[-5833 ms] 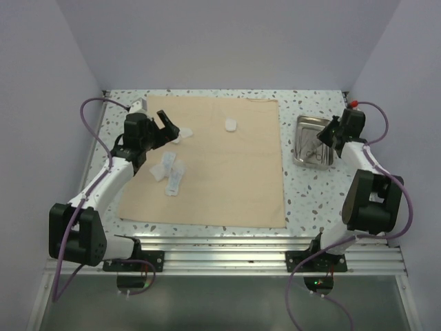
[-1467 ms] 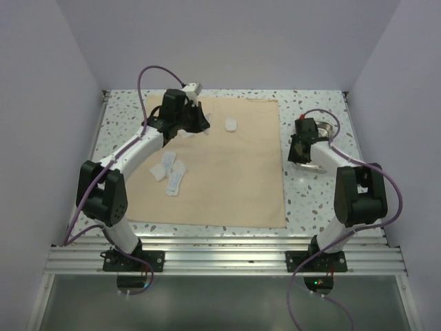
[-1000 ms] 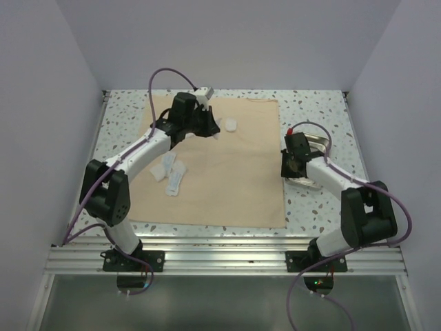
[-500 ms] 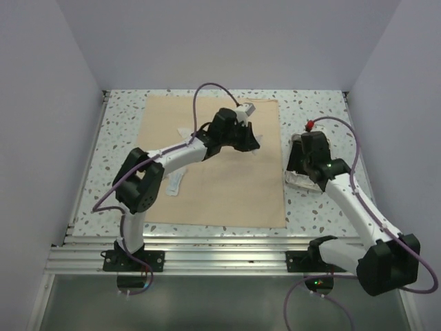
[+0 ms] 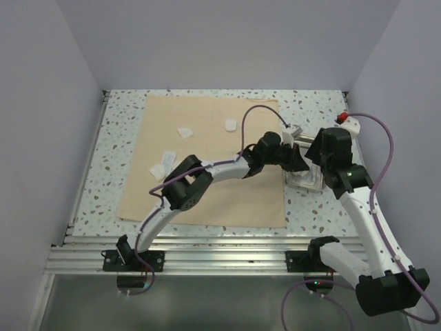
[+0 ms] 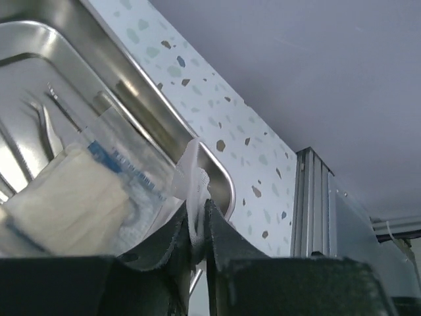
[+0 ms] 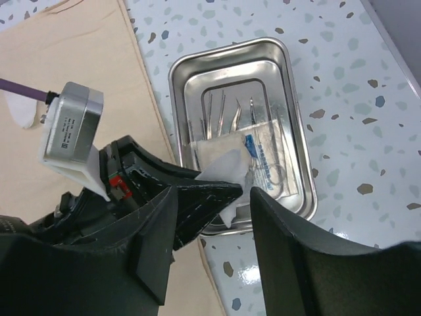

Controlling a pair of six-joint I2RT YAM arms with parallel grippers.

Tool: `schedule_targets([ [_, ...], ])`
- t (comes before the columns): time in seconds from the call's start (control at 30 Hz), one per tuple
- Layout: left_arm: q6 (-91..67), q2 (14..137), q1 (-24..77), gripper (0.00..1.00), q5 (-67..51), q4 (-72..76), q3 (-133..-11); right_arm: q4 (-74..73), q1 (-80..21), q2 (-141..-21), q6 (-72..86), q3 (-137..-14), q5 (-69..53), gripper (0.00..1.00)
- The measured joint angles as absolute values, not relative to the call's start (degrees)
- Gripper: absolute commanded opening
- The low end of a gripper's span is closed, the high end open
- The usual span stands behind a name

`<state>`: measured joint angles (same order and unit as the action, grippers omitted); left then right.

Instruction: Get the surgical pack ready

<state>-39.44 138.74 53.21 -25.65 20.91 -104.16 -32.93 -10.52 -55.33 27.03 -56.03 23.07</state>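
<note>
The beige cloth (image 5: 207,179) lies flat on the table. The steel tray (image 7: 293,118) holds slim metal instruments (image 7: 227,108) and a gauze packet (image 7: 256,155). My left gripper (image 6: 195,212) is shut on the corner of that white gauze packet (image 6: 72,197), at the tray's rim (image 6: 151,99). In the top view the left gripper (image 5: 298,160) reaches across the cloth to the tray (image 5: 303,185). My right gripper (image 7: 214,227) is open and empty, above the tray's near edge and the left fingers (image 7: 210,194). Its place in the top view (image 5: 320,160) is over the tray.
Several white gauze packets lie on the cloth's far left part, such as two at the back (image 5: 185,131) (image 5: 230,125) and one lower left (image 5: 167,157). The left arm (image 5: 213,171) spans the cloth. Walls close in the speckled table.
My left arm has swung from the cloth's far left across to the tray, carrying a gauze packet. My right arm has lifted off the tray and now hovers over it.
</note>
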Motion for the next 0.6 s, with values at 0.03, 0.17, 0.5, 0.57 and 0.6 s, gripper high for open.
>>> schedule_targets([
  [0.03,-39.83,140.62,53.52,0.28,-26.04,20.69,-106.89,-32.95,-10.17,-55.33,27.03,-56.05,23.05,0.51],
  [0.17,-40.6,145.95,53.98,0.55,-26.85,19.42,-114.96,-32.95,-8.32,-55.33,26.96,-56.03,22.44,0.51],
  [0.5,-33.19,144.42,54.02,0.8,-20.8,9.93,-115.28,-32.56,-5.26,-54.35,27.0,-55.75,20.23,0.51],
  [0.57,-30.98,142.26,54.02,0.84,-18.63,7.84,-114.37,-32.32,-5.17,-53.95,27.0,-55.57,19.94,0.51],
  [0.6,-29.65,140.46,54.02,0.88,-17.56,7.25,-112.99,-32.21,-5.15,-53.82,27.03,-55.46,19.9,0.51],
])
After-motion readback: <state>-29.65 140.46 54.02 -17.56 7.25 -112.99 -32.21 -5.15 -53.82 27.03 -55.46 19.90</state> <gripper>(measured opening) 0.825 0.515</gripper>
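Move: The left hand holds the white gauze over the near part of the steel tray, whose middle is about 5 cm ahead, 1 cm to the right and some 9 cm below. In the tray the beige pad lies about 5 cm ahead and 1 cm left of this hand, the printed packet about 4 cm ahead and 3 cm right, the instruments some 9 cm ahead and 1 cm right. From the right hand, the tray's middle is roughly 7 cm ahead, 2 cm right and 20 cm below. The left hand opens its shut fingers wide and lets go of the white gauze above the tray, first carrying on nearly 3 cm to the right, then dipping about 2.5 cm towards the tray before it rises most of the way back, drifting some 2 cm forward and back to the left as its fingers tip down about 10 degrees. Meanwhile the right hand, empty and still half open, slides level about 2 cm to the right, high over the tray. ##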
